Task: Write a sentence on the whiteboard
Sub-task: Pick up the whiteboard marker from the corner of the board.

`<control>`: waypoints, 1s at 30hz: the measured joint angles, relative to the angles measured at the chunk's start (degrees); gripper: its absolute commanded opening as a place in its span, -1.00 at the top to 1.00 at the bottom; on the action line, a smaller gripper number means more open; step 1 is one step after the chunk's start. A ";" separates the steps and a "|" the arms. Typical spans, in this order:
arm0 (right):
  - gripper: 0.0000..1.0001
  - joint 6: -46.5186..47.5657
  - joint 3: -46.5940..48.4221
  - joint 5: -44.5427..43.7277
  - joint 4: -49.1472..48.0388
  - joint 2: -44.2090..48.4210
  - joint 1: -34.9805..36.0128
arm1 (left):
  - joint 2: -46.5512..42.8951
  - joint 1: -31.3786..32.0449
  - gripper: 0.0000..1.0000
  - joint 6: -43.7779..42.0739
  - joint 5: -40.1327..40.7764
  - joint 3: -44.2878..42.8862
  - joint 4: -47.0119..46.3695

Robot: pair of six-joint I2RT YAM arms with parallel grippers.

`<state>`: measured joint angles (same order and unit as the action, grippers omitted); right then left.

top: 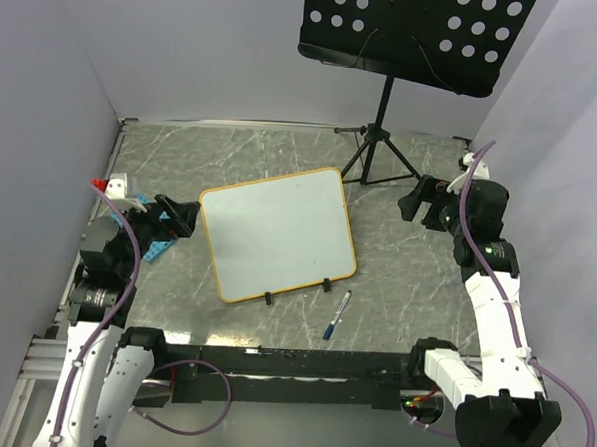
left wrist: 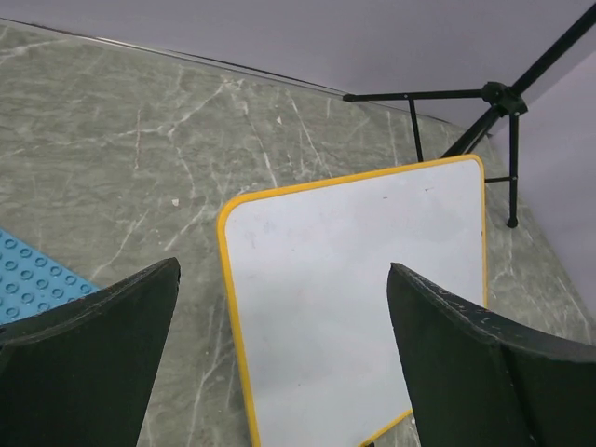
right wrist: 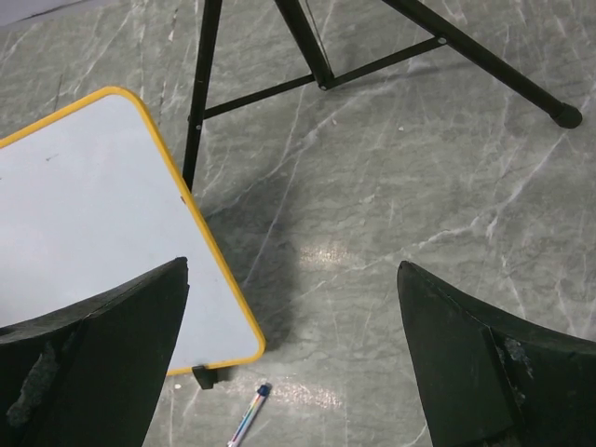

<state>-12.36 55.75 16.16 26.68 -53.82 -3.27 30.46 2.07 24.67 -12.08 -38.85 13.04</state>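
The whiteboard (top: 278,232) lies flat in the middle of the table, with an orange-yellow frame and small black clip feet on its near edge. Its face is blank; no sentence is in view. A blue-capped marker (top: 336,316) lies on the table just off the board's near right corner, also seen in the right wrist view as the marker (right wrist: 247,419). My left gripper (top: 184,218) hovers open at the board's left edge. My right gripper (top: 412,201) stands open to the right of the board, above bare table beside the whiteboard (right wrist: 84,214). Neither holds anything.
A black perforated music stand (top: 409,29) rises at the back, its tripod legs (top: 382,153) spread just behind the board's far right corner. A blue studded plate (top: 157,246) lies by the left arm. Pale walls enclose the table.
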 measured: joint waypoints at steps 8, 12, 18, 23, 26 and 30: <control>-1.00 3.15 0.00 4.74 1.27 1.29 0.00 | 0.13 0.00 -0.93 1.51 -7.52 -1.07 2.62; -1.00 8.22 -0.96 11.37 0.72 5.25 0.22 | -0.94 0.44 -0.94 2.93 -11.02 -2.03 4.83; -1.00 18.23 -1.53 25.92 2.84 7.58 1.84 | -2.23 2.86 -0.94 5.53 -15.41 -3.48 6.86; -1.00 25.40 -1.53 32.74 7.41 5.16 2.27 | -0.63 13.97 -0.94 7.87 -12.48 -3.48 7.65; -1.00 27.30 -2.36 33.73 8.39 3.96 2.27 | 3.72 28.55 -0.94 9.40 -5.35 -3.50 7.23; -1.00 28.55 -4.04 34.10 8.48 5.22 2.27 | 12.11 46.80 -0.94 10.16 6.88 -4.15 7.39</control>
<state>16.19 51.70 50.26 35.16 -48.60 -0.99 42.57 48.86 34.83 -5.19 -43.00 20.43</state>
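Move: The whiteboard marker lies beyond the board's near right corner, some 35 cm to the left hand's right, 11 cm back and 25 cm below it. From the right hand it is about 14 cm left, 16 cm back and 22 cm down. The whiteboard's middle is roughly 16 cm left of the marker and 20 cm farther out; the right black clip on its near edge is 3 cm left of the marker and 8 cm farther out. The marker is what both open hands draw nearer to, through free air. The left sweeps about 18 cm right and 10 cm back across the board's near part, sinking some 5 cm late on, swinging clockwise and tipping down. The right comes back and left about 8 cm each, rising briefly before sinking again, and turns some 45 degrees counter-clockwise. ##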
